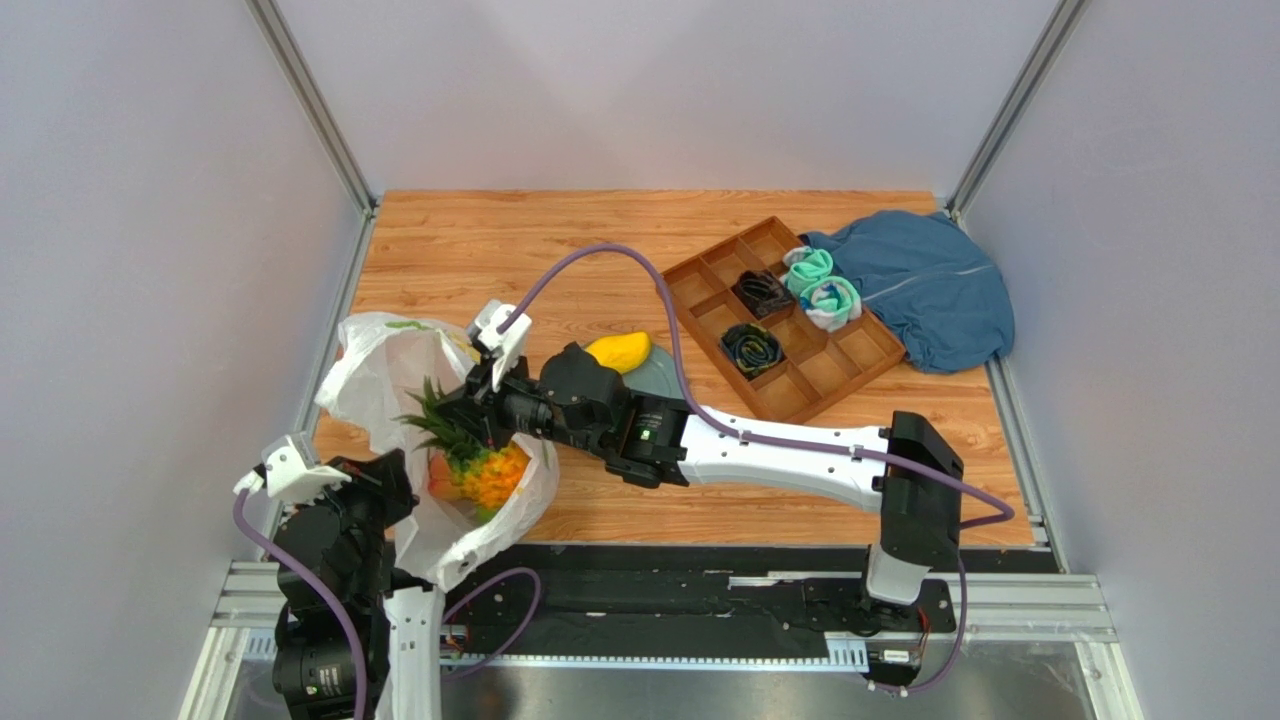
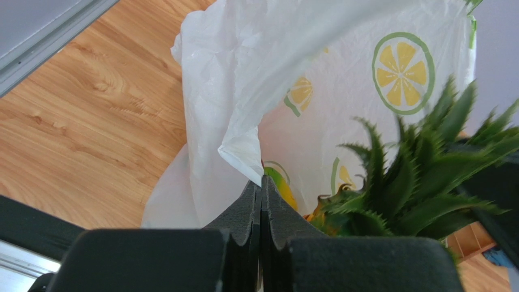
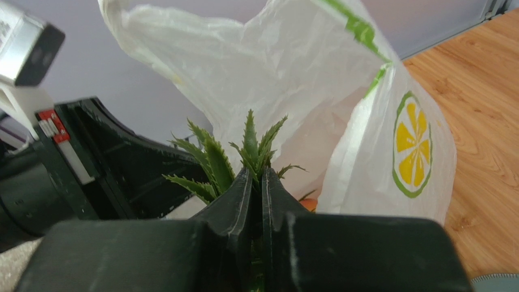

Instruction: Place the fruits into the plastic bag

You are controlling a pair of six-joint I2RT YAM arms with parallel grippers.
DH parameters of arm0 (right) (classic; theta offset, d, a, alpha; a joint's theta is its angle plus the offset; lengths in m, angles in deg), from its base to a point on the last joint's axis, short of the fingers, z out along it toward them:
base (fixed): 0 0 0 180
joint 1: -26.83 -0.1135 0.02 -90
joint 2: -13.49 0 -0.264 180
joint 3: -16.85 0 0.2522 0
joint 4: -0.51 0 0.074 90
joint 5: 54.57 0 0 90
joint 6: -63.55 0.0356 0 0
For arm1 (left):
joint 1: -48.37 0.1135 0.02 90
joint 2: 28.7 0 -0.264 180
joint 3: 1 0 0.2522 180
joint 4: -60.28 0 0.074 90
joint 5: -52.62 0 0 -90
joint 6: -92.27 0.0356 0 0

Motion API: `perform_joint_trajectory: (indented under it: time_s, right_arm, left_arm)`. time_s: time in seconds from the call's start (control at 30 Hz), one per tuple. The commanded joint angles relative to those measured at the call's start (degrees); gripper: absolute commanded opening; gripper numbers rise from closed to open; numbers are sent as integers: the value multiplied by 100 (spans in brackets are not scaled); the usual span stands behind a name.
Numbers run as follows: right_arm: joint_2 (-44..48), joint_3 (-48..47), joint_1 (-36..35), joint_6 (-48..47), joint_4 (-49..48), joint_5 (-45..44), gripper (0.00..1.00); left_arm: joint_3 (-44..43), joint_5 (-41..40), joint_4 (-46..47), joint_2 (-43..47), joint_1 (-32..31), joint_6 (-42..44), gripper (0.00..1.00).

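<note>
The white plastic bag (image 1: 368, 368) with citrus prints stands open at the table's left front. My left gripper (image 2: 261, 182) is shut on the plastic bag's (image 2: 256, 73) near rim fold, holding the mouth up. An orange pineapple (image 1: 478, 473) sits in the bag's mouth, green crown (image 1: 439, 413) pointing up and left. My right gripper (image 3: 262, 176) is shut on the crown leaves (image 3: 250, 146), with the bag (image 3: 341, 91) right behind them. A yellow-green fruit (image 2: 281, 188) lies inside the bag. A yellow mango (image 1: 619, 353) rests on a grey-green plate behind the right arm.
A brown divided tray (image 1: 706, 293) at the back right holds teal socks (image 1: 824, 285) and black socks (image 1: 751, 348). A blue cloth (image 1: 924, 285) lies beside it. The left arm (image 3: 109, 164) stands close beside the right gripper. Walls close in the left and right sides.
</note>
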Motion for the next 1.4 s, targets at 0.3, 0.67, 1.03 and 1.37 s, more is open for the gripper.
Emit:
perform_joint_trajectory:
  time_s: [0.3,0.67,1.03,1.37]
  right_arm:
    - [-521,-1048,-260,-1337,1176,248,0]
    - [-1673,-2711,-110,-1100,2934,249,0]
    - [-1946,-2914,162,-872,3321,-86,22]
    - [-1840,-2993,180,-845,3313,125,66]
  left_arm:
    - [-55,-76,244,55,-11,-47,0]
    - [-46,-59,226,99,-2,-48,0]
    - [-46,-111,226,99,-11,-74,0]
    - [-38,-94,235,64,-11,-56,0]
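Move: My right hand still grips the pineapple by its crown; the fruit's body hangs about 10 cm below it, some 2 cm back and 4 cm right. The plastic bag's middle is roughly 3 cm ahead, 2 cm left and 17 cm down. The plate stands about 15 cm ahead and 20 cm right of my right hand, 30 cm down. From my left hand the bag's middle is some 7 cm ahead, 3 cm right and 10 cm below. I lower the pineapple about 11 cm into the bag with my right hand: first some 3 cm back and down, then about 4 cm left, then mainly down and forward, tipping the fingers down some 30 degrees. There I open them well and let go of the crown. My left hand stays put, still pinching the bag's rim. ##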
